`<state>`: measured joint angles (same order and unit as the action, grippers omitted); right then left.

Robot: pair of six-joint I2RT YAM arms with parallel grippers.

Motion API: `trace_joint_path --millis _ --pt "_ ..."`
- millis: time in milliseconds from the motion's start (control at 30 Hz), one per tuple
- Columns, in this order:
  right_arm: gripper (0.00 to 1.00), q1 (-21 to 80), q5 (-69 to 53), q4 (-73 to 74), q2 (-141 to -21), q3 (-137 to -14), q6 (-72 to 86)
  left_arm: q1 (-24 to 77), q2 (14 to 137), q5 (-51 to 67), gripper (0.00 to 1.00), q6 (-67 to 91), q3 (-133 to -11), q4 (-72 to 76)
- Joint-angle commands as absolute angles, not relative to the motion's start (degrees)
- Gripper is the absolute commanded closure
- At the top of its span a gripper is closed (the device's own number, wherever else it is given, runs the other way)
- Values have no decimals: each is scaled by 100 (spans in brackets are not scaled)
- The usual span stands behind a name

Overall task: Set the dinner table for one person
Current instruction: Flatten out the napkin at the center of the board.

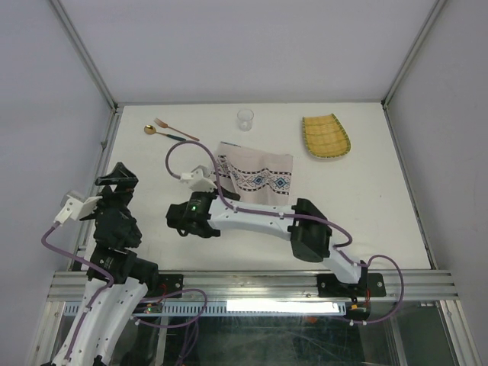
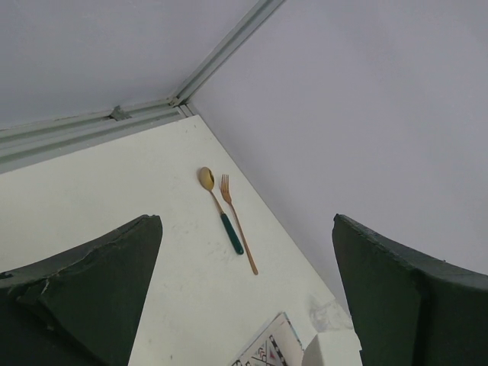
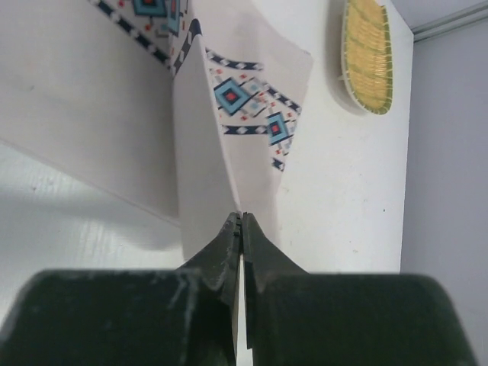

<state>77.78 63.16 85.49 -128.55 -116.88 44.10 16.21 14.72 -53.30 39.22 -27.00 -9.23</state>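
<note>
The pale cloth placemat (image 1: 255,177) with a blue-red patterned band lies crumpled at the middle of the white dinner table (image 1: 366,213). My right gripper (image 3: 242,217) is shut on a fold of the placemat (image 3: 252,99), which rises in a ridge up to the jaws. In the top view the right gripper (image 1: 216,174) sits at the mat's left edge. My left gripper (image 1: 118,177) hangs open and empty above the table's left side. Its dark fingers (image 2: 99,290) frame a green-handled spoon (image 2: 221,210) and a copper fork (image 2: 238,221).
The spoon (image 1: 160,132) and fork (image 1: 174,128) lie at the back left. A clear glass (image 1: 245,118) stands at the back centre. A yellow-green woven plate (image 1: 325,136) rests at the back right, also visible as the plate (image 3: 367,53). Metal rails and grey walls ring the table.
</note>
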Motion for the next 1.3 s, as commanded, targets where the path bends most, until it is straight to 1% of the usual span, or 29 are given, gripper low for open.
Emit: trace_joint_path --millis 0,267,600,800,967,1267 --pt "100 7519 6900 8768 -11912 -11690 4607 1675 1726 -4968 1 4155 -2512 -480" --pt "100 7099 7178 8775 -11074 -10997 4915 1667 2354 -4205 1 4336 -2009 498" --pt "100 6575 6978 8772 -10087 -9983 5302 1680 3833 -2834 2 4187 -1534 2726" --pt "100 6270 6789 8781 -9569 -9329 5507 1679 4589 -2497 2 4133 -1494 3557" --pt "100 5992 6789 8784 -9160 -8782 5495 1720 5080 -2288 2 4090 -1572 3944" --pt "100 5512 7199 8773 -8219 -7850 5108 1923 5901 -1970 2 4061 -1646 4855"
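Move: My right hand already pinches a lifted edge of the napkin. The napkin's right edge, where I am taking it, lies about 13 cm ahead, 21 cm to the right and 13 cm below. From that hand the glass stands some 35 cm ahead and 6 cm right, the yellow plate 29 cm ahead and 33 cm right. From my left hand the napkin's far left corner is roughly 25 cm ahead, 23 cm right and 24 cm below; the spoon is 29 cm ahead, 4 cm right. Keeping the napkin pinched between shut fingertips, I first lift my right hand some 7 cm while easing forward, then sweep it level to the right, about 24 cm in all, across and beyond the lying cloth, turning clockwise. My open left hand meanwhile comes right, forward and down towards the napkin's left part, swinging some 30 degrees clockwise, touching nothing. ##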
